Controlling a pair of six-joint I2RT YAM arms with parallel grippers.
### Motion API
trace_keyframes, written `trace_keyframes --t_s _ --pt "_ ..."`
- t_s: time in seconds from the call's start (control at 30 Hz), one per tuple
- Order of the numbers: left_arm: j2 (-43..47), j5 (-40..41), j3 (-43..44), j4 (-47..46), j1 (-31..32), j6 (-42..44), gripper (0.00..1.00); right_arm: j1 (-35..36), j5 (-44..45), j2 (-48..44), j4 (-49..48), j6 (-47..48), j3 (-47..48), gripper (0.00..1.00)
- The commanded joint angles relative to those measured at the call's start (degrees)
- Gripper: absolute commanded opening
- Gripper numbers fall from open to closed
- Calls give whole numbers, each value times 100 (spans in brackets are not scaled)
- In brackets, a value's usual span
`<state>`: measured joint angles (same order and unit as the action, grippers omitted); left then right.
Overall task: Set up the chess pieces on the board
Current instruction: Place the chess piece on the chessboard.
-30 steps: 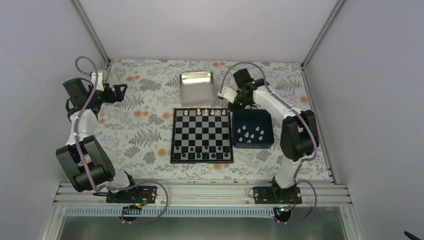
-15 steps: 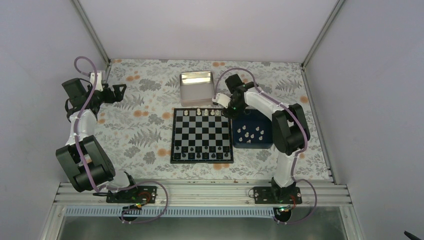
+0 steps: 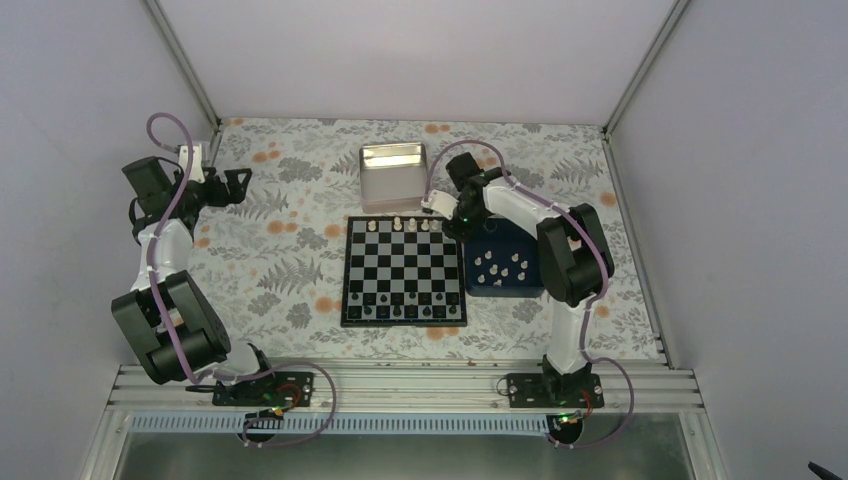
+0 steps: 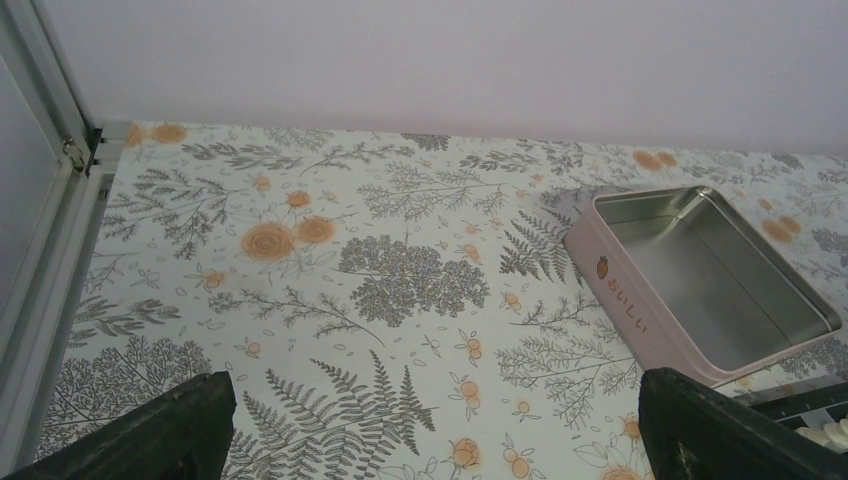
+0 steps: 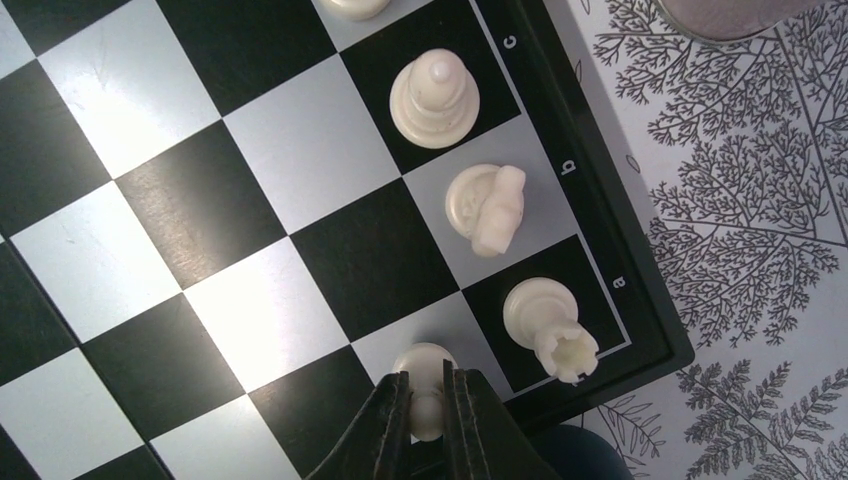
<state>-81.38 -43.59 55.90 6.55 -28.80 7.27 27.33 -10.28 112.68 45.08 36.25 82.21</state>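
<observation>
The board [image 3: 346,270] lies at the table's middle, with several white chess pieces [image 3: 411,224] along its far row. My right gripper [image 3: 447,222] is at the board's far right corner. In the right wrist view the right gripper [image 5: 427,385] is shut on a white pawn [image 5: 425,362], which stands on a light square of the board [image 5: 130,90] beside a white rook [image 5: 548,318]. A knight [image 5: 487,205] and a bishop [image 5: 434,98] follow along the edge. My left gripper [image 3: 240,183] hangs open at the far left, over the flowered cloth [image 4: 437,420], holding nothing.
A dark blue tray [image 3: 541,262] with several loose white pieces sits right of the board. A silver tin [image 3: 393,176] stands behind the board, also seen as a tin [image 4: 700,270] in the left wrist view. Dark pieces [image 3: 404,311] line the board's near row.
My right gripper has come down at the board's far right corner, carrying the pawn. The left arm has stayed still.
</observation>
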Motion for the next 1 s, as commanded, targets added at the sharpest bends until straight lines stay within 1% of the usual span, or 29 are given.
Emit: trace_keyframes --t_s 0.0,0.3,0.37,0.5,0.63,0.8,0.97 --pt "26 -167 -77 -57 -48 38 100 38 55 86 -41 -74 -90 9" --pt "37 -177 -70 -47 -65 35 100 33 66 149 -31 -56 -125 13" --pt "35 -184 -71 -48 -68 34 100 31 71 140 -36 -57 -130 15" --pt "35 -185 -71 -48 -75 35 100 35 112 28 -29 -65 -125 24" --pt "40 -187 -61 -45 -74 36 100 -3 186 -275 102 -71 -100 30" --pt "46 -185 -62 -44 -82 30 100 -209 332 -1014 285 -135 -184 32" --pt "18 -185 -70 -48 -90 35 100 -461 422 -1543 665 -30 -649 36"
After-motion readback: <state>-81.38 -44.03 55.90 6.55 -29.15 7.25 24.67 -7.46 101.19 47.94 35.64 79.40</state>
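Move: The right hand holds the white pawn just above its square, the one on the near side of the corner rook; the square is directly below, about 2 cm down. The rook stands some 3 cm ahead, the knight 3 cm ahead and 3 cm left, and the blue tray's middle lies about 11 cm right and 4 cm back. From the idle left hand the square lies about 38 cm right, 7 cm back and 19 cm down. Straight down by barely half a centimetre, the right hand eases the pinched pawn onto its square and pauses there while its fingers open to about a third, letting go. It then lifts off quickly, ending some 6 cm above its start and about 3 cm to the right, towards the blue tray, fingers still parted. ##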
